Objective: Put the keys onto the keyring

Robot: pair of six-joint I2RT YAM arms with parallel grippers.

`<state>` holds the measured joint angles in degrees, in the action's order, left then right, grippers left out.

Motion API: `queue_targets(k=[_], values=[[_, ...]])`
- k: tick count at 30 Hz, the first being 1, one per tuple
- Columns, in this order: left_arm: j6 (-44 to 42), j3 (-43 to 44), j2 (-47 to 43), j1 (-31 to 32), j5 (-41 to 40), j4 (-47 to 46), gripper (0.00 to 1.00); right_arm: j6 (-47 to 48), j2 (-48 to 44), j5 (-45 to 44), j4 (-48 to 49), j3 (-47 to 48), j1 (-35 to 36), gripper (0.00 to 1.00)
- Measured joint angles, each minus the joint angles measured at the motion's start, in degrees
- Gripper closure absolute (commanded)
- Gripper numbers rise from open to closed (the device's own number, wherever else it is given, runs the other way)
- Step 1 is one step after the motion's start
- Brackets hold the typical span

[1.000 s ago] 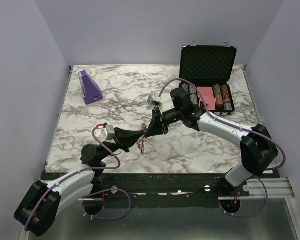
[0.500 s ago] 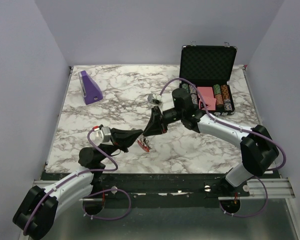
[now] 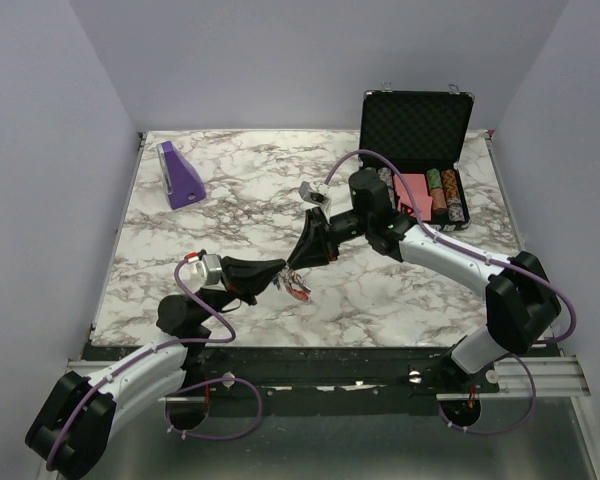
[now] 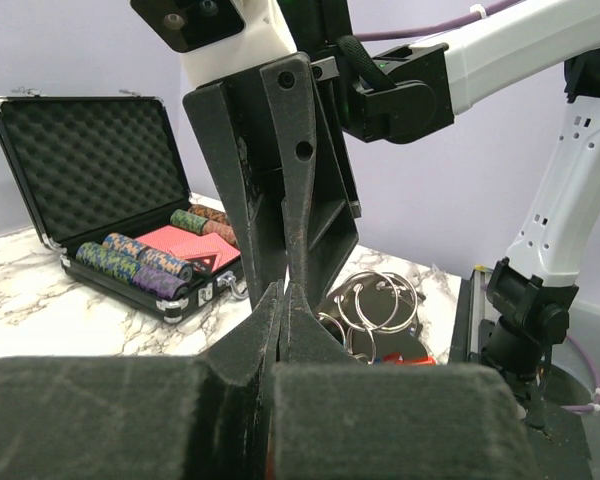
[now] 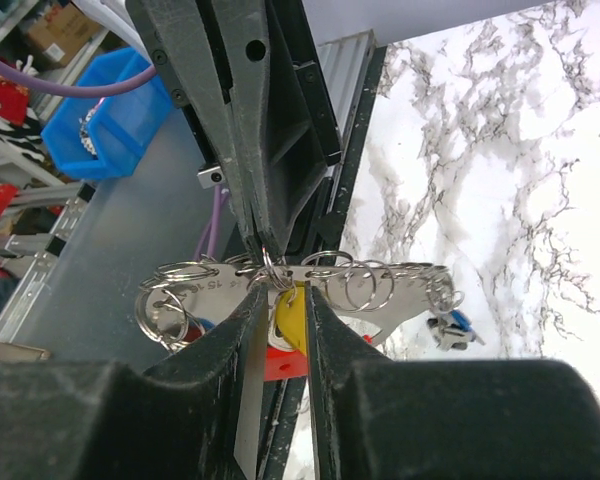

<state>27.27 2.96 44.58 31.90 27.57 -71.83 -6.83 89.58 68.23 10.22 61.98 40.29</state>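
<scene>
The keyring (image 5: 380, 281) is a flat grey metal tag carrying several thin rings, with a red piece (image 5: 280, 362) under it. My left gripper (image 5: 264, 250) is shut on its top edge and holds it above the table. The yellow key (image 5: 292, 312) hangs from a ring between the parted fingers of my right gripper (image 5: 280, 300). A blue key (image 5: 458, 325) dangles at the tag's right end. In the left wrist view, my left gripper (image 4: 283, 292) is shut, with the keyring (image 4: 380, 302) just right of it. From above, the left gripper (image 3: 283, 272) and right gripper (image 3: 300, 264) meet over the keyring (image 3: 298, 287).
An open black case (image 3: 415, 120) with poker chips and a red card deck stands at the table's back right. A purple wedge (image 3: 180, 175) lies at the back left. The marble table (image 3: 400, 300) ends at a metal rail in front. A blue bin (image 5: 100, 130) sits beyond the table.
My right gripper's fingers have parted from shut and the right wrist has risen a little. The left gripper, still shut, has risen slightly, and the keyring has swung at its tip.
</scene>
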Motion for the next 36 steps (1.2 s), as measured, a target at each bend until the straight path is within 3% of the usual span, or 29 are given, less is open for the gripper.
queue_targets(k=[10,15,19,25,30,36], values=[[0.07,0.00,1.49,0.00,0.04,-0.87,1.00,-2.67,0.00,1.51,2.32,0.00,0.28,0.71],[0.26,0.00,2.10,0.00,0.07,-1.90,1.00,-2.27,0.00,1.51,2.32,-0.02,0.37,0.80],[0.44,0.00,2.10,0.09,0.07,-2.27,1.00,-0.76,0.00,1.55,1.95,0.00,0.55,0.99],[0.68,0.00,2.16,0.09,0.09,-2.14,0.99,3.61,0.00,1.77,-1.57,1.20,0.66,0.99],[0.68,0.02,-0.74,0.09,-0.15,0.15,0.46,14.67,0.04,0.66,-16.52,7.85,1.22,0.99],[-1.73,0.76,-20.24,0.09,-5.64,21.94,0.05,32.13,3.50,-6.38,-41.38,23.15,1.62,0.99]])
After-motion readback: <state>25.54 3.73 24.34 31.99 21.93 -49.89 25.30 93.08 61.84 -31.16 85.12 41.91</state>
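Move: The ring at the top of the key bundle is pinched in the left fingertips, and lies just off the half-open right fingertips, about 1 cm to their left and 1 cm back. From the left hand point the ring is level and right at the tips. From the right hand, the grey strip with its row of rings hangs roughly 3 cm below and 1 cm back, and the red arc some 6 cm below and 3 cm back, 2 cm to the right. The right hand eases less than 1 cm back and up, then shuts its fingers on the ring that the left still pinches, so that both hands briefly have it. The left fingers then open wide and withdraw about 2 cm to the left and 1 cm up, while the right keeps its pinch, lifting about 2.5 cm and moving 1.5 cm or so forward as it rolls some 15 degrees, forward side rising. ##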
